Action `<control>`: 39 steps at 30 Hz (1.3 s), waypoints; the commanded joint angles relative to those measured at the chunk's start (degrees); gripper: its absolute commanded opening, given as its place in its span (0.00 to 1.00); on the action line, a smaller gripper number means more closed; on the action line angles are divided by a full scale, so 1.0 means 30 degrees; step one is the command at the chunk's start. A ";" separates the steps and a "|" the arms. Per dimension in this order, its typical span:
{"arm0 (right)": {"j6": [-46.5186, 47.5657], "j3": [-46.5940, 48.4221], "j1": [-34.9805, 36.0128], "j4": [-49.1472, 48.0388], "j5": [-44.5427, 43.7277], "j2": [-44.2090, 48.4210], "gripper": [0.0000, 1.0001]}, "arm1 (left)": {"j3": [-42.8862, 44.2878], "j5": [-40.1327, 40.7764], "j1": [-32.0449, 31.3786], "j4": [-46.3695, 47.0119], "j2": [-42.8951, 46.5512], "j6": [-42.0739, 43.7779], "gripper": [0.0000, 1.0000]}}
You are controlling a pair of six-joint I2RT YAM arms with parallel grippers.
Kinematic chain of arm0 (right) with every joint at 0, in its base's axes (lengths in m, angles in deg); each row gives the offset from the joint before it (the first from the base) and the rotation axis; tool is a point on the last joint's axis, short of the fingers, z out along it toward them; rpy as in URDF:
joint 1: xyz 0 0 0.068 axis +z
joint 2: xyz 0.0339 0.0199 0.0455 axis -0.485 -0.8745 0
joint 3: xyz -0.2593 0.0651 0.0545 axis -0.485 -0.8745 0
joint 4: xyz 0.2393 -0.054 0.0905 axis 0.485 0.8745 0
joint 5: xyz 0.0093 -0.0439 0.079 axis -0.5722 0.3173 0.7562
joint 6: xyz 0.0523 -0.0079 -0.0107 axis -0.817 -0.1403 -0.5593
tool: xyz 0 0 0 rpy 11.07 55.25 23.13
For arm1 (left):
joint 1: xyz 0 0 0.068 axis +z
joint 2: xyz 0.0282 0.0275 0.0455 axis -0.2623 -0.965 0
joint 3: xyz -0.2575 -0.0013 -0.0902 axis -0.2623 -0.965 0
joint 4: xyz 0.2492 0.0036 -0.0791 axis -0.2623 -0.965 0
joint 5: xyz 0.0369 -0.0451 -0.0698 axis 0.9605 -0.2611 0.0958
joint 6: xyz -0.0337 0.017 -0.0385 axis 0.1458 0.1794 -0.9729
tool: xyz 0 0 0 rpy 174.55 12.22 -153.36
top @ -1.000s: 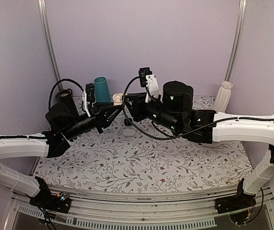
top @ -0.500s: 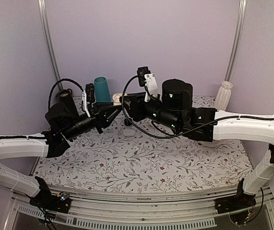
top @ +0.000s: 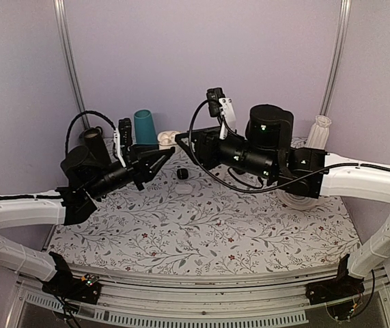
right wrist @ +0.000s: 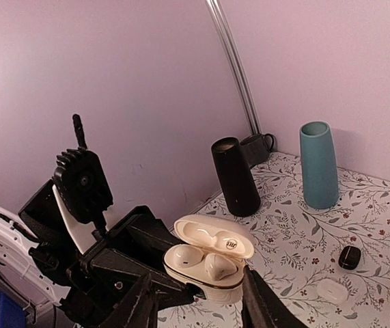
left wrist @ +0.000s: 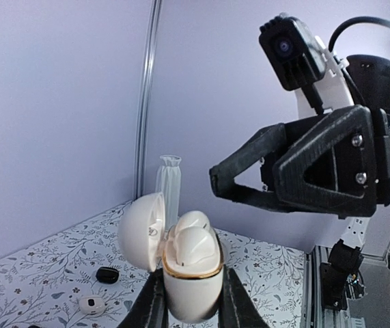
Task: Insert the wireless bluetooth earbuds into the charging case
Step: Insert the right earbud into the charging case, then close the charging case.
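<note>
The charging case [left wrist: 191, 287] is a glossy white pebble with a gold rim, held upright above the table with its lid [left wrist: 140, 232] swung open. My left gripper [left wrist: 193, 304] is shut on its lower body. Both wireless bluetooth earbuds [left wrist: 193, 247] sit in their sockets; the right wrist view shows them side by side [right wrist: 184, 257] [right wrist: 219, 266]. My right gripper [right wrist: 201, 306] is open with nothing between its fingers. It hangs just short of the case [right wrist: 212, 273] and does not touch it. In the top view the two gripper tips face each other near the case [top: 166, 139].
At the back left stand a teal cup [top: 145, 127] and a black cylinder [top: 93, 140]. A white ribbed vase [top: 317, 137] is at the back right. On the flowered cloth lie a small black lump [right wrist: 350, 257] and white round pieces [right wrist: 332, 290].
My right gripper has opened wider and drawn back to the right, away from the case. The left gripper still holds the case and has shifted slightly left.
</note>
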 commanded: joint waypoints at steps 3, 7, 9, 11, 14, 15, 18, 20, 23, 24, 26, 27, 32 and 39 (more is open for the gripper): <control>-0.1012 -0.0793 -0.1220 0.0129 0.1954 0.1474 0.44 | 0.0318 -0.1229 0.0197 -0.0324 0.0377 0.0735 0.00; -0.1762 -0.1130 -0.2679 -0.0071 0.4980 0.1729 0.47 | 0.0435 -0.2692 0.0213 -0.0479 0.0467 0.1134 0.00; -0.2105 -0.1189 -0.3366 -0.0176 0.6871 0.1637 0.48 | 0.0492 -0.3468 0.0197 -0.0555 0.0496 0.1342 0.00; -0.2347 -0.1112 -0.4015 -0.0345 0.9122 0.1413 0.51 | 0.0576 -0.4070 0.0232 -0.0653 0.0498 0.1491 0.00; -0.2598 -0.1141 -0.4566 -0.0550 1.1514 0.1233 0.55 | 0.0806 -0.4794 0.0247 -0.0925 0.0429 0.1655 0.00; -0.2620 -0.1143 -0.4670 -0.0639 1.2169 0.1154 0.57 | 0.0882 -0.4949 0.0243 -0.0967 0.0391 0.1647 0.00; -0.2658 -0.1114 -0.4788 -0.0895 1.3474 0.0960 0.62 | 0.1200 -0.5313 0.0230 -0.1212 0.0161 0.1601 0.00; -0.2671 -0.1128 -0.4796 -0.0824 1.3335 0.0908 0.63 | 0.1288 -0.5561 0.0201 -0.1247 0.0119 0.1556 0.00; -0.2877 -0.1143 -0.5004 -0.0717 1.3117 0.0956 0.65 | 0.1363 -0.6027 0.0201 -0.1085 0.0060 0.1503 0.00; -0.2935 -0.1169 -0.5083 -0.0612 1.3072 0.0998 0.66 | 0.1418 -0.6224 0.0216 -0.0988 0.0037 0.1456 0.00; -0.3143 -0.1293 -0.5251 -0.0621 1.3415 0.0986 0.67 | 0.1583 -0.6615 0.0216 -0.0989 -0.0046 0.1409 0.00; -0.3321 -0.1331 -0.5334 -0.0684 1.3766 0.0940 0.67 | 0.1697 -0.6854 0.0218 -0.1052 -0.0104 0.1420 0.00; -0.3767 -0.1247 -0.5375 -0.1212 1.5790 0.0508 0.68 | 0.1924 -0.7509 0.0204 -0.1011 -0.0390 0.1383 0.00; -0.4846 -0.1703 -0.5356 -0.2604 1.7835 0.0334 0.82 | 0.2023 -0.7658 0.0190 -0.0773 -0.0722 0.1298 0.00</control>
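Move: The open charging case is already in the left gripper, roughly at the pads and a couple of centimetres above them. From the empty right hand the case lies about 5 cm left, 2 cm ahead and 3 cm lower. Down on the table, some 36 cm below the right hand, a black box lies about 25 cm ahead and 6 cm left, and a white oval about 20 cm ahead and 6 cm left. Draw the right gripper off the case, about 3.5 cm to the right and slightly forward, then bring it back some 4 cm while turning it about 30 degrees counter-clockwise and spreading its fingers much wider. Meanwhile keep the left grip on the case and carry it some 5 cm back and a little right, turning it 20 degrees clockwise. ##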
